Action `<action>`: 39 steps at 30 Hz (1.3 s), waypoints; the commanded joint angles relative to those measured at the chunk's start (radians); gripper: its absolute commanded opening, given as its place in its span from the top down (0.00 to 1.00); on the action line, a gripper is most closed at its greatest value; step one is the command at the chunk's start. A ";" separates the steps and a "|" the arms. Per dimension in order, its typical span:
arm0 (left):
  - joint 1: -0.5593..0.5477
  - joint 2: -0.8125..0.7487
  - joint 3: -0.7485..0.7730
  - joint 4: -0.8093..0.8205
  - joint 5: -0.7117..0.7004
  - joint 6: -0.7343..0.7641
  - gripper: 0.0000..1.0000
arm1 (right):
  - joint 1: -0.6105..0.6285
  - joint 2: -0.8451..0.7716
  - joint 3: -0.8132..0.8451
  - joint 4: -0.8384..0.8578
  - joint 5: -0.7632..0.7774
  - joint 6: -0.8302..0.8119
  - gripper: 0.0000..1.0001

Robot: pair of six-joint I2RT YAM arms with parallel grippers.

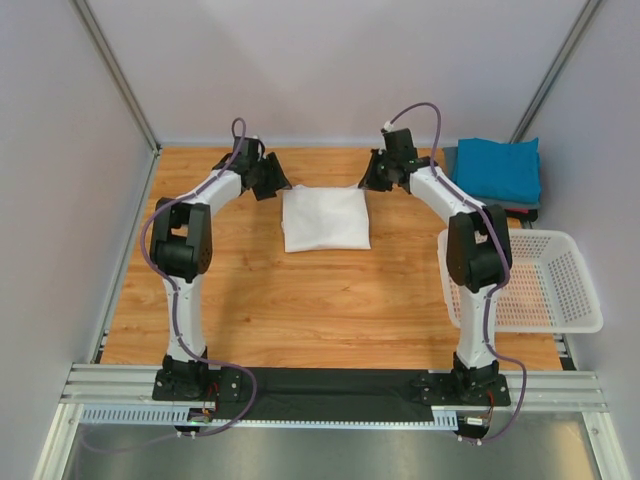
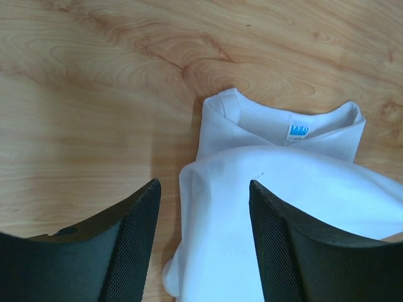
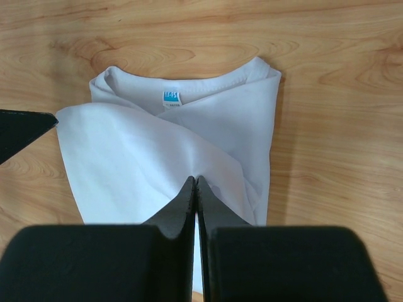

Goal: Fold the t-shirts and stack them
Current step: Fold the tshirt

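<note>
A white t-shirt point(image 1: 325, 220) lies folded into a rough square at the middle back of the table, its collar and blue label toward the far side. My right gripper point(image 3: 196, 178) is shut on a fold of the white t-shirt point(image 3: 138, 157) near its right far corner, and the cloth draws into the tips. My left gripper point(image 2: 204, 182) stands open over the left far corner of the white t-shirt point(image 2: 283, 189), holding nothing. A folded teal t-shirt point(image 1: 497, 168) rests on a dark grey one point(image 1: 525, 210) at the back right.
A white mesh basket point(image 1: 575, 318) sits at the table's right edge, beside the right arm. Grey walls close off the back and both sides. A dark finger of the left gripper point(image 3: 19, 129) shows at the left edge of the right wrist view.
</note>
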 commanded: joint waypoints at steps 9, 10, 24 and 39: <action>-0.016 0.063 0.104 0.019 0.069 -0.036 0.79 | -0.020 0.029 0.020 0.031 0.001 0.020 1.00; -0.016 0.066 0.105 0.019 0.071 -0.038 0.82 | -0.020 0.031 0.020 0.031 0.000 0.020 1.00; -0.016 -0.090 0.039 0.069 0.036 0.001 1.00 | -0.022 -0.092 -0.049 0.063 0.000 0.010 1.00; -0.016 -0.101 0.084 0.086 0.022 -0.004 1.00 | -0.024 -0.128 -0.023 0.083 0.032 -0.011 1.00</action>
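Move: The t-shirt's far left corner sits almost between the left hand's open fingers, about 1 cm ahead, 2 cm to the right and 1 cm below. The right hand already holds the far right corner, some 17 cm right of the left hand, level ahead with it; the left corner is about 15 cm to the right hand's left, 1 cm ahead. The collar lies under and beyond the cloth, roughly 9 cm right and 3 cm ahead of the left hand. The t-shirt's loose left corner is taken between the left fingers, which slip about 2 cm right and 1 cm forward and down, then pinch shut. The right hand keeps its corner, easing some 1 cm right and down. Both then raise the held edge, left about 9 cm and right about 5 cm, the left fingers tipping up around 10 degrees. ##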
